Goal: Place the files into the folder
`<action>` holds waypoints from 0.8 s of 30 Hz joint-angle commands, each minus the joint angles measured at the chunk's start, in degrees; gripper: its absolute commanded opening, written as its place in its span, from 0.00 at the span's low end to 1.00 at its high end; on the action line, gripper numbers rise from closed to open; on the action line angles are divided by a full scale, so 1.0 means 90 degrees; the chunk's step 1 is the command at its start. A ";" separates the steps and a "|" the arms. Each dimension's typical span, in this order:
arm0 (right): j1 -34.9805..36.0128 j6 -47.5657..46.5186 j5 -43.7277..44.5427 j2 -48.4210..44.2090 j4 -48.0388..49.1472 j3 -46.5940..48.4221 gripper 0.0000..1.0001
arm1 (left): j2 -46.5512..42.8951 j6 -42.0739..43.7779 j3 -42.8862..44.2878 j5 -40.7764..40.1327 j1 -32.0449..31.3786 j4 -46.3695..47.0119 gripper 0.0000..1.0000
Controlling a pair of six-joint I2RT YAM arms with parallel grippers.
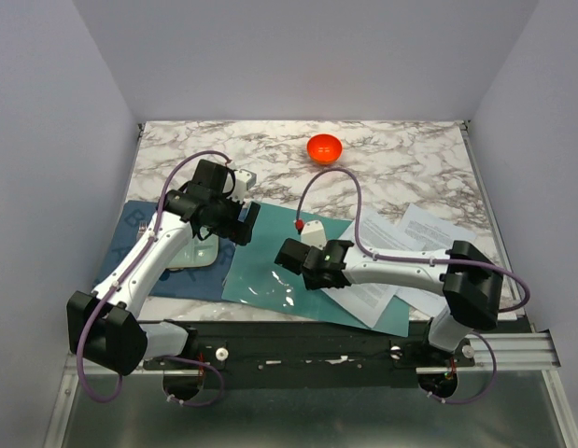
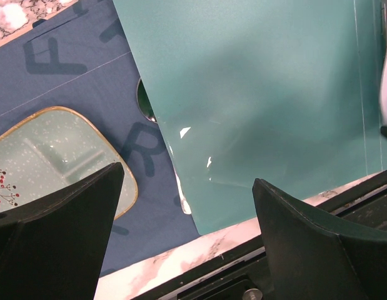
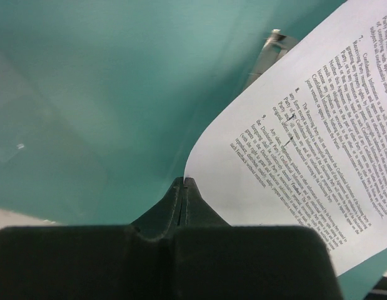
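The teal-green folder (image 1: 266, 280) lies open and flat on the table in front of the arm bases, its left edge over a blue mat. White printed files (image 1: 429, 229) lie spread on the marble at the right, and one sheet (image 3: 306, 156) curves up over the folder (image 3: 105, 94) near its metal clip (image 3: 271, 44). My right gripper (image 3: 184, 181) is shut, its tips pinching that sheet's edge, low over the folder's middle (image 1: 293, 254). My left gripper (image 2: 188, 175) hangs open above the folder's (image 2: 262, 94) left edge, holding nothing.
A dark blue cloth mat (image 1: 139, 233) with a pale mint plate (image 1: 195, 254) lies at the left. An orange bowl (image 1: 324, 147) stands at the back middle. A black rail (image 1: 298, 341) runs along the table's near edge. White walls close in three sides.
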 commanded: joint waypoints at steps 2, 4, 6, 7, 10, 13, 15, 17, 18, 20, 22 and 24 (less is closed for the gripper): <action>0.0424 -0.0425 -0.0590 0.0574 0.0487 0.0432 0.01 | -0.0195 0.0019 0.0027 -0.0049 0.0043 -0.0039 0.98; 0.0473 -0.0455 -0.0688 0.0692 0.0545 0.0521 0.01 | -0.0195 0.0029 0.0046 -0.0039 0.0033 -0.0059 0.98; 0.0503 -0.0465 -0.0815 0.0741 0.0594 0.0570 0.01 | -0.0185 0.0019 0.0056 -0.0069 0.0043 -0.0030 0.98; 0.0503 -0.0455 -0.0845 0.0722 0.0633 0.0580 0.10 | -0.0176 0.0019 0.0066 -0.0078 0.0043 -0.0049 0.98; 0.0503 -0.0455 -0.0855 0.0420 0.0711 0.0560 0.34 | -0.0185 0.0029 0.0076 -0.0098 0.0043 -0.0088 0.98; 0.0503 -0.0514 -0.0767 -0.0173 0.0760 0.0386 0.53 | -0.0234 0.0048 0.0056 -0.0147 0.0043 -0.0108 0.98; 0.0415 -0.0485 -0.0689 -0.0507 0.0770 0.0239 0.55 | -0.0244 0.0058 0.0046 -0.0137 0.0043 -0.0098 0.98; 0.0279 -0.0368 -0.0659 -0.1122 0.0751 -0.0140 0.57 | -0.0205 0.0077 0.0046 -0.0137 0.0043 -0.0098 0.98; 0.0065 -0.0183 -0.0650 -0.1394 0.0760 -0.0365 0.56 | -0.0195 0.0068 0.0046 -0.0118 0.0043 -0.0098 0.98; -0.0460 0.0032 -0.0698 -0.2212 0.0780 -0.1153 0.57 | -0.0156 0.0077 0.0085 -0.0098 0.0043 -0.0088 0.98; -0.0940 0.0199 -0.0824 -0.2781 0.0955 -0.1732 0.57 | -0.0146 0.0087 0.0105 -0.0069 0.0043 -0.0088 0.98; -0.1770 0.0151 -0.1185 -0.3611 0.1102 -0.2579 0.57 | -0.0137 0.0107 0.0105 -0.0088 0.0043 -0.0069 0.98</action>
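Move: The right hand still pinches the near-left corner of a file, roughly 3 cm above the open folder. The folder's middle, with its metal clip, lies about 5 cm ahead of this hand and 4 cm to its right. The second file lies some 30 cm to the hand's right and 6 cm farther out; the blue placemat's middle is about 33 cm left and 11 cm ahead. From the left hand, the folder's middle is some 18 cm right, 3 cm back and 13 cm below. Keeping its pinch on the near-left corner, the right hand draws the file about 5 cm to the left and 3 cm back across the folder, sinking a couple of centimetres and turning some 10 degrees counter-clockwise. There the fingers open to about half and let go of the corner, and the hand lifts away some 9 cm, then swings right and a little forward back over the file, its left side rolling up. ##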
